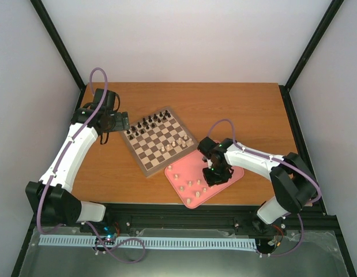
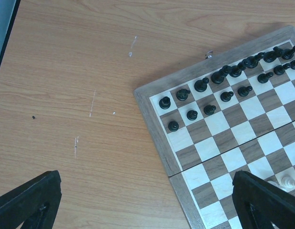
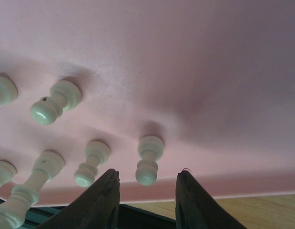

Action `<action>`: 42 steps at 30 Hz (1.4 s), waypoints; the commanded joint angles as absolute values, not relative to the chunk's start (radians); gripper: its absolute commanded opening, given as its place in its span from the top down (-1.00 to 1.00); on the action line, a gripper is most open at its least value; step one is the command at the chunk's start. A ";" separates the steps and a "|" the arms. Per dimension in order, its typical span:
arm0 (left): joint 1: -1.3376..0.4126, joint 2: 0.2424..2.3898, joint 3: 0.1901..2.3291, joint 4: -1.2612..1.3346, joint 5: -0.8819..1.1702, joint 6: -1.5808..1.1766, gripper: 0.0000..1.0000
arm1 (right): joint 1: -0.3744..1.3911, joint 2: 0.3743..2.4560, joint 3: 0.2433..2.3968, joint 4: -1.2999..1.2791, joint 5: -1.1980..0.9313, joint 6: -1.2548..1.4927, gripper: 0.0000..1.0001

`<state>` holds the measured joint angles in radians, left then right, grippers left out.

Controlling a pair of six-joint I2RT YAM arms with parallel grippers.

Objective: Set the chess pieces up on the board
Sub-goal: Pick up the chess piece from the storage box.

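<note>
The board point(image 1: 145, 160) lies at an angle in mid-table, with black pieces point(image 1: 148, 122) along its far side and a few cream chess pieces point(image 1: 176, 143) near its right side. More cream chess pieces point(image 1: 190, 184) stand on the pink tray point(image 1: 179, 173). My right gripper point(image 1: 215, 176) hangs low over this tray. In the right wrist view it point(image 3: 148, 175) is open, its fingertips on either side of one cream pawn point(image 3: 149, 152) with a gap on each side. My left gripper point(image 1: 120, 122) hovers by the board's left corner, open and empty point(image 2: 147, 210).
Other cream pieces point(image 3: 92, 162) point(image 3: 54, 102) stand close to the left of the pawn on the tray point(image 3: 209, 71). Black pieces point(image 2: 223, 76) fill the board's far rows point(image 2: 157, 124). The tray's near edge lies close to the table's front rail point(image 1: 184, 212).
</note>
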<state>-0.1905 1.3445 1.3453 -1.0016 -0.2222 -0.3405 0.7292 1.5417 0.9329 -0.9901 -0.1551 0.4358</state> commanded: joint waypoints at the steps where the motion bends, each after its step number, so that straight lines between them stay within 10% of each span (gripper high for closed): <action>1: -0.184 1.348 1.354 -0.983 -0.221 -0.339 -0.99 | 0.732 1.570 0.937 -0.959 -0.170 0.440 0.33; 16: -0.184 1.357 1.351 -0.978 -0.227 -0.337 -1.00 | 0.732 1.629 0.951 -0.956 -0.164 0.431 0.41; 28: -0.184 1.357 1.352 -0.977 -0.227 -0.337 -1.00 | 0.732 1.633 0.978 -0.989 -0.115 0.425 0.84; 42: -0.183 1.327 1.352 -0.982 -0.216 -0.338 -1.00 | 0.797 1.772 1.583 -1.268 -0.024 0.326 0.88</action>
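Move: The right hand hovers open above the pawn at the near right of the pink tray, with the pawn's middle some 3 cm straight below. Another pawn stands about 3 cm left of that one and 2 cm nearer the base. A taller white piece is 6 cm left and 4 cm back, and a third pawn 6 cm left and 1 cm ahead. The board's middle lies some 19 cm forward and 23 cm left. From the left hand, the aimed-at pawn is roughly 18 cm back, 39 cm right and 22 cm below. The right fingertips pinch the pawn by its upper part: the hand first sinks about 2 cm, almost straight down, with the half-open fingers either side of it, then closes. Keeping the grip, it lifts away with quickening speed, about 9 cm up, 7 cm forward and 5 cm left across the tray towards the board, the fingertips swinging some 10 degrees forward. ##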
